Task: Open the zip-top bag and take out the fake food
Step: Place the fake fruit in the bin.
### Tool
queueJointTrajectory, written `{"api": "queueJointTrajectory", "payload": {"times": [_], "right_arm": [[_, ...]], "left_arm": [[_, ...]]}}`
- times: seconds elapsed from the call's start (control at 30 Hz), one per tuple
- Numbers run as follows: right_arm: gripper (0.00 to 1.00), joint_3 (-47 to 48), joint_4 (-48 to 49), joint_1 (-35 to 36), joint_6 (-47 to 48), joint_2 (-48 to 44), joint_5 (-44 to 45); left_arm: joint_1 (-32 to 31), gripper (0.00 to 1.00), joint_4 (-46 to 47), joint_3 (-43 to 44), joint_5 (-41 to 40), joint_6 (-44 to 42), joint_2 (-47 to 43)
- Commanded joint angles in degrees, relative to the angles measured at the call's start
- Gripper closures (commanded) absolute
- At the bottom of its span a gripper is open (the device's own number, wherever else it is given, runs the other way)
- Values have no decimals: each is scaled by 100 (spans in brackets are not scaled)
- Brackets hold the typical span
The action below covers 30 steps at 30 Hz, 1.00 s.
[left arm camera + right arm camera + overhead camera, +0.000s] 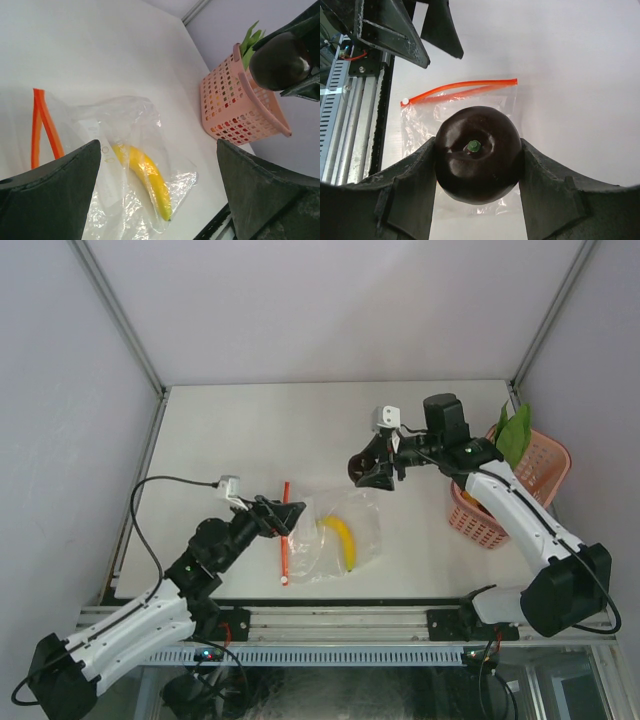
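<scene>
The zip-top bag (335,535) lies flat near the table's front, its red-orange zipper strip (285,532) gaping on the left. A yellow banana (342,540) lies inside it (145,175). My left gripper (287,517) hovers open at the zipper end, its jaws wide over the bag (125,125). My right gripper (372,472) is raised above the table beyond the bag, shut on a dark purple-black ball (477,160) with a small green stem. The ball (277,60) also shows high in the left wrist view.
A pink lattice basket (525,475) stands at the right edge with a green leafy vegetable (515,432) sticking out of it. Metal frame rails run along the table's near edge (330,615) and walls close in the back and sides.
</scene>
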<state>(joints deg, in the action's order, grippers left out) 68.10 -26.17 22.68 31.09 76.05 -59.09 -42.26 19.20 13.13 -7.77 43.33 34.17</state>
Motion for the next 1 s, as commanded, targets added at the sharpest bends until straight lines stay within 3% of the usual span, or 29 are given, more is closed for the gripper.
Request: {"api": "queueJointTrajectory", "payload": {"times": [0.0,0.23,0.33,0.43,0.73,0.97], "right_arm": [[100,445,-650,-142,349,-249,-44],[100,462,-1103,-390,779,-620,364],[100,458,-1321,-576,952,-805,443],[100,459,-1535,-821,1122,-986,452],[99,329,-1801,-1889,1254,-1505,91],[99,226,-1928,-2947,1230,-1787,-89]], "left_arm": [[176,0,-883,742,241,-879,-147],[1175,0,-1195,950,1552,-931,-315],[1792,0,-1540,1364,2273,-967,-147],[2028,0,-2067,1901,2630,-1256,134],[2098,0,-3797,3192,2144,-2999,932],[2425,0,-3912,3072,2402,-3125,866]]}}
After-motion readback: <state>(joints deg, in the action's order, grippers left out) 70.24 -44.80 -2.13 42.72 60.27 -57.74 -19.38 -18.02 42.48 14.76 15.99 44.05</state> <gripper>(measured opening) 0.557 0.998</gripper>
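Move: The right gripper already holds the dark fruit in the air. From it the bin's middle lies about 35 cm to the right, some 4 cm farther out and 17 cm lower. Below the right hand are the banana, roughly 3 cm left, 6 cm back and 25 cm down, and the zip-top bag around it, centred some 5 cm left and 6 cm back. From the empty left hand the bin is about 48 cm right, 11 cm ahead and 10 cm lower. Carry the dark fruit with the right gripper about 14 cm to the right towards the bin, picking up speed and rising some 5 cm on the way, turning the hand about 20 degrees clockwise and keeping the grip. Meanwhile draw the open, empty left gripper off leftward, forward and up, clear of the bag, rolling its left side upward. ##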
